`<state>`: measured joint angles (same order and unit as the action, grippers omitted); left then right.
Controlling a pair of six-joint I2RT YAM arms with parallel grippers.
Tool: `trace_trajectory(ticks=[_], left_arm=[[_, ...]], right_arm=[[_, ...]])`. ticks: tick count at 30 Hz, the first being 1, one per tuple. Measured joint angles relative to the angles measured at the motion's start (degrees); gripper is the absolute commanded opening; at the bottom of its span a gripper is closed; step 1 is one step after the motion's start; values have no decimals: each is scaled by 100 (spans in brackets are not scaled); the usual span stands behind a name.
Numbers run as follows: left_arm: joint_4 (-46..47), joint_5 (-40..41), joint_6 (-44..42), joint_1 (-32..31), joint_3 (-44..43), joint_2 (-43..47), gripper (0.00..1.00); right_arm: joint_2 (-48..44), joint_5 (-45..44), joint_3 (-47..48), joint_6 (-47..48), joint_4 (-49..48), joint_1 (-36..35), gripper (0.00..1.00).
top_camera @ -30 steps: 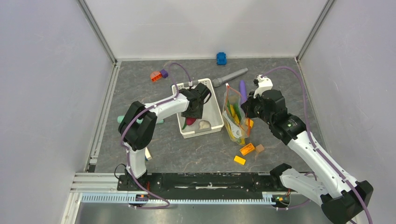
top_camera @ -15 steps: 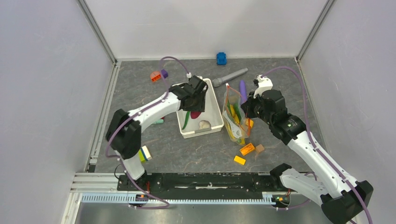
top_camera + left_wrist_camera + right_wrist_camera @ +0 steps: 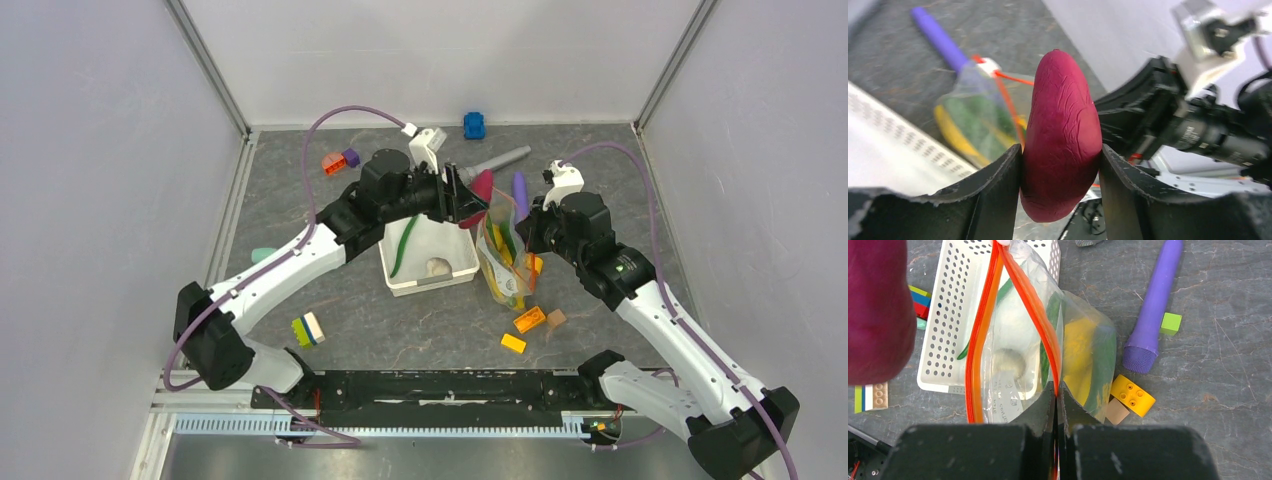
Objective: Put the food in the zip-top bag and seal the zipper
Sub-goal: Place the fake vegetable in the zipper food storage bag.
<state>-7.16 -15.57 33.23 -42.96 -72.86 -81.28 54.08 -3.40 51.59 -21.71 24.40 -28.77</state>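
My left gripper (image 3: pixel 468 196) is shut on the purple-red sweet potato (image 3: pixel 483 184), which fills the space between the fingers (image 3: pixel 998 190) in the left wrist view. It hangs in the air just left of the far end of the zip-top bag (image 3: pixel 500 255). The bag stands with its mouth open, and the orange-red zipper (image 3: pixel 979 340) is split into two strips. My right gripper (image 3: pixel 1057 390) is shut on the right-hand strip. Yellow and green food (image 3: pixel 1083 355) lies inside the bag. A green bean (image 3: pixel 403 250) and a whitish piece (image 3: pixel 437 267) lie in the white basket (image 3: pixel 430 286).
A long purple cylinder (image 3: pixel 519 193) lies right of the bag, a grey tool (image 3: pixel 500 160) behind the basket. Orange and yellow blocks (image 3: pixel 530 319) sit in front of the bag. A striped block (image 3: pixel 308 328) lies front left, a blue toy (image 3: pixel 474 125) at the back.
The left arm has lifted the sweet potato out of the basket and carried it right and back, up to the bag's mouth. The right arm and the bag have stayed put.
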Motion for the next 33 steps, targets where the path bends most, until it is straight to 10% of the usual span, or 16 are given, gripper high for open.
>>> trace_trajectory(ticks=[11,27,33], left_arm=[[955,-199,557,-638,35,-514,6],[122,1919,643,-1165,-170,-787,42],[-114,2653,734,-1445,-323,-828,80]], right_arm=[[-22,72,0,-9,-31,0,0],[-48,138,-24,-22,-42,-2,1],[-48,168,-26,-55,-63,-2,1]])
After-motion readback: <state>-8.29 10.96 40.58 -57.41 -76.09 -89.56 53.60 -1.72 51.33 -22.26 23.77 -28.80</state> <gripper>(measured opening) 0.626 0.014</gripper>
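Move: The left gripper holds the purple-red fake vegetable. The zip-top bag's open mouth, its middle, lies about 7 cm to its right, roughly level fore-and-aft and some 8 cm below. The garlic in the white basket is about 10 cm left and 2 cm ahead, and the purple microphone 12 cm right and 18 cm ahead, both some 26 cm down. From the right gripper, pinching the bag's rim, the mouth's middle is about 5 cm left and 2 cm ahead, at about its height. Bring the left gripper, still holding the fake vegetable, about 6 cm right and 3 cm back with a slight rise towards the bag's mouth, then sink some 6 cm, easing forward and a little back left as the wrist turns roughly 15 degrees counter-clockwise. Ease the fingers' grip at the very end. Keep the right gripper shut and still on the bag's rim. ##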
